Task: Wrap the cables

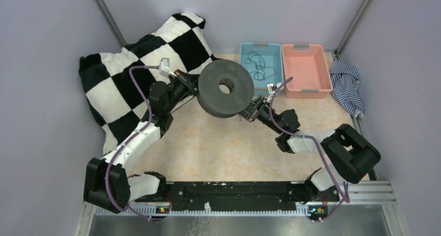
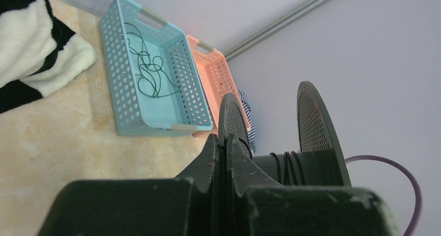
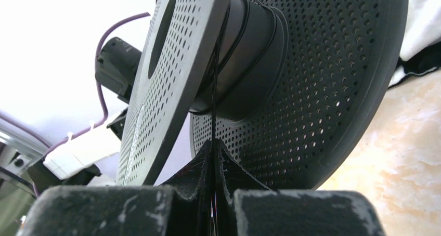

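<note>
A dark perforated spool (image 1: 226,88) hangs above the table between both arms. My left gripper (image 2: 226,140) is shut on the rim of one spool flange (image 2: 232,119); in the top view that left gripper (image 1: 193,86) is at the spool's left edge. A few turns of thin black cable (image 2: 291,166) lie round the hub. My right gripper (image 3: 213,142) is shut on a taut black cable (image 3: 213,101) that runs up to the spool (image 3: 312,80); from above, this right gripper (image 1: 251,111) sits at the spool's lower right. More loose cables (image 1: 258,64) lie in the blue basket (image 1: 245,64).
A pink basket (image 1: 307,90) stands right of the blue one, at the back. A black-and-white checkered blanket (image 1: 119,80) covers the back left. A striped cloth (image 1: 346,85) lies at the right wall. Grey walls close in on three sides.
</note>
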Controlling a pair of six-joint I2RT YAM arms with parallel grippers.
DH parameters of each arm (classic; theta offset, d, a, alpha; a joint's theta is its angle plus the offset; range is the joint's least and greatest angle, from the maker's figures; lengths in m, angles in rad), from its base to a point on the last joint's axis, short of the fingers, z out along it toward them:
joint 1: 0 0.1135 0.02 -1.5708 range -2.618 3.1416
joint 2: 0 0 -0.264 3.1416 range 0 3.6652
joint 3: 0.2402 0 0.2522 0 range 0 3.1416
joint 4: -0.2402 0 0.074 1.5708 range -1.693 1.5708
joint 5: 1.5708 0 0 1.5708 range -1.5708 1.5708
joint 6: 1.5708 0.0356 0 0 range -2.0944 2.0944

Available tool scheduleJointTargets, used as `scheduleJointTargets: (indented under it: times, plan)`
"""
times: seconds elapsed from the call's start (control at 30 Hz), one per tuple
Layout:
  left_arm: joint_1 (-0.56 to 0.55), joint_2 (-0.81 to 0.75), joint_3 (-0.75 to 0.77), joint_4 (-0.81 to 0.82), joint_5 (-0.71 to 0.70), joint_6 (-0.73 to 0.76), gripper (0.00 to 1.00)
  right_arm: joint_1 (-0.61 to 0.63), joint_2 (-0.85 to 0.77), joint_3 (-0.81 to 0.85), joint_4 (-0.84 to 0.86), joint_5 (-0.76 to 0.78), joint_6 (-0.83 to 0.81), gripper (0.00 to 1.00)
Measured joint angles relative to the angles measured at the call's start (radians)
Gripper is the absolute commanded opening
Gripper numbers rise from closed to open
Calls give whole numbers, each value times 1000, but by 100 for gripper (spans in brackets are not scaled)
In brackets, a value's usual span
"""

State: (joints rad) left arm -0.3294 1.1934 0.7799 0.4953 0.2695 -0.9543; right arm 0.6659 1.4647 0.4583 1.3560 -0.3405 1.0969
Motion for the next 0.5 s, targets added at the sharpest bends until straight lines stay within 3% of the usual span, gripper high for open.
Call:
scheduleJointTargets:
  times: [0.1, 0.4, 0.5]
  plan:
    - [3, -6, -14, 8, -29, -13, 0, 5, 26, 18, 5, 14, 31, 14]
    - [6, -6, -26, 52, -93, -21, 0, 49, 51, 48, -19, 5, 38, 21]
    - [8, 3, -50, 82, -105, -35, 0, 51, 44, 45, -38, 16, 29, 33]
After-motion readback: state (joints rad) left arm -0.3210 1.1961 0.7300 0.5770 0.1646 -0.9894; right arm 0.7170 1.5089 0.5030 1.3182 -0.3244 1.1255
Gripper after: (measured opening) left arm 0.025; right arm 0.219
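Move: The spool, held by its rim in the left hand, has its middle some 9 cm right of the left hand, 3 cm ahead and 4 cm above. From the right hand, whose shut fingers pinch the cable, the spool's middle is about 7 cm left, 6 cm ahead and 3 cm up. The blue basket lies roughly 26 cm ahead of the right hand, 9 cm right and 20 cm below; the pink basket is level with the blue one, some 20 cm farther right. The right hand travels about 2 cm to the left, close in at the spool's near rim, while its fingers part from fully shut to roughly a fifth open and let go of the cable they were pinching, the wrist barely turning. Meanwhile the left hand keeps its grip on the spool's rim and carries it about 2 cm left and a little forward, turning it some 5 degrees counter-clockwise. ##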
